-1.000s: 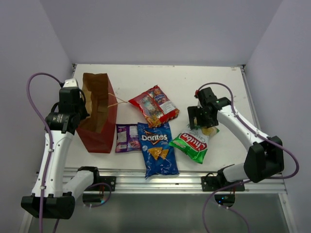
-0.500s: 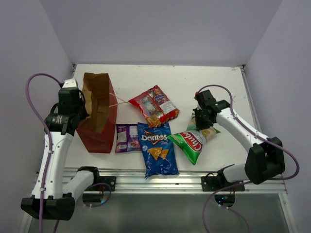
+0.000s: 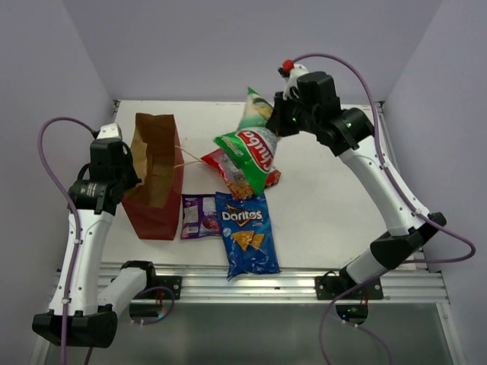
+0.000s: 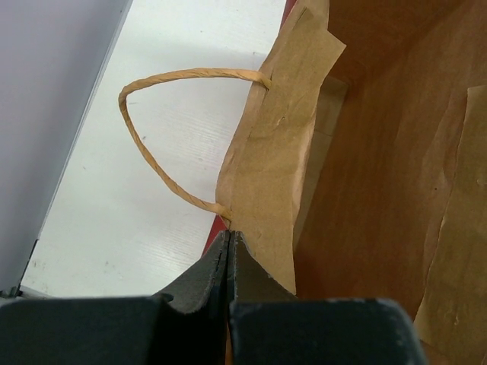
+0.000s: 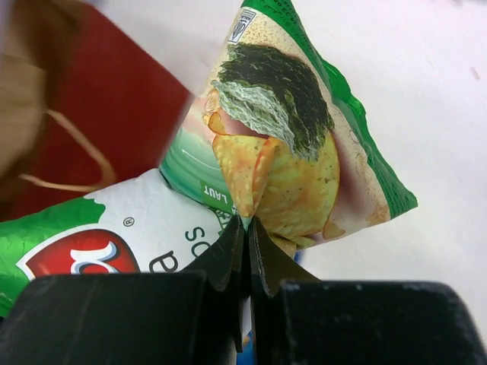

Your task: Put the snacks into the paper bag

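Note:
The reddish-brown paper bag (image 3: 156, 179) stands open at the left; its tan inside (image 4: 380, 152) and string handle (image 4: 152, 160) show in the left wrist view. My left gripper (image 4: 230, 236) is shut on the bag's rim. My right gripper (image 3: 278, 122) is shut on the green-white chip bag (image 3: 251, 144) and holds it in the air over the table's middle, right of the paper bag; it also shows in the right wrist view (image 5: 281, 152). The red snack-mix bag (image 3: 245, 179), blue Doritos bag (image 3: 245, 232) and small purple packet (image 3: 200, 215) lie on the table.
The white table (image 3: 335, 198) has a metal rail along its near edge (image 3: 251, 281). Grey walls stand close on the left, back and right. The right arm's purple cable (image 3: 365, 84) arcs high above the table.
My right gripper has lifted the green-white chip bag off the table at the right and carried it up and left, over the red snack-mix bag. The left arm has stayed put.

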`<action>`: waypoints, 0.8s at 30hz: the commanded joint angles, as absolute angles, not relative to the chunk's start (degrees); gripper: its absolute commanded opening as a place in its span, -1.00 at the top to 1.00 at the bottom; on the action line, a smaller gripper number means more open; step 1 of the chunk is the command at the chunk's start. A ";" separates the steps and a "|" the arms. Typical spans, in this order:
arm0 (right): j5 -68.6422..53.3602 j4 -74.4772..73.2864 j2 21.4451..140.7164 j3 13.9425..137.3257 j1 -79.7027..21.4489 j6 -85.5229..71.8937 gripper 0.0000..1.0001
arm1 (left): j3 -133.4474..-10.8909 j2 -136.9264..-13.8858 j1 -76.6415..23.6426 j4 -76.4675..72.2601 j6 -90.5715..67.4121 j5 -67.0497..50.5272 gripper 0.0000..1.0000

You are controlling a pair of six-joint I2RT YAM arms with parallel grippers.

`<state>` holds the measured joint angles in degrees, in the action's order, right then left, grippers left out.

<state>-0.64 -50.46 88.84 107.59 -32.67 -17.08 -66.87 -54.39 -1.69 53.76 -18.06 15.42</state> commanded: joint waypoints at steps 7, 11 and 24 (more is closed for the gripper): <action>-20.21 -22.54 103.43 123.91 -43.14 -24.34 1.00 | -69.17 -50.72 -2.20 55.02 -20.92 18.46 1.00; -22.67 -17.23 111.60 136.44 -48.68 -25.92 1.00 | -68.12 -49.49 -2.20 55.02 -21.09 17.41 1.00; -21.36 -13.97 120.15 136.07 -56.51 -30.33 1.00 | -64.60 -46.76 -2.20 54.76 -21.36 15.91 1.00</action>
<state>-19.88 -17.10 124.16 139.63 -53.84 -29.95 -65.78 -46.76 -1.89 55.92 -21.02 17.82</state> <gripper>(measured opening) 0.024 0.008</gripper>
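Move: The right gripper holds the green Chuba bag; the paper bag's open mouth is about 35 cm to its left, some 6 cm nearer the base and 10 cm lower. Below the right hand by roughly 29 cm, the red snack bag lies about 10 cm left and level with it, and the purple packet some 23 cm left, 17 cm back. The left gripper is at the paper bag's left rim, with the mouth's middle about 5 cm ahead, 5 cm right and at its height. Swing the right gripper quickly left, about 31 cm, rising some 7 cm early on and drawing back about 4 cm, to carry the pinched Chuba bag over the paper bag's mouth. Turn it roughly 35 degrees counter-clockwise and roll its left side up about 30, fingers kept shut. Keep the left gripper pinching the rim by the handle and ease it back nearly 3 cm and slightly up. ##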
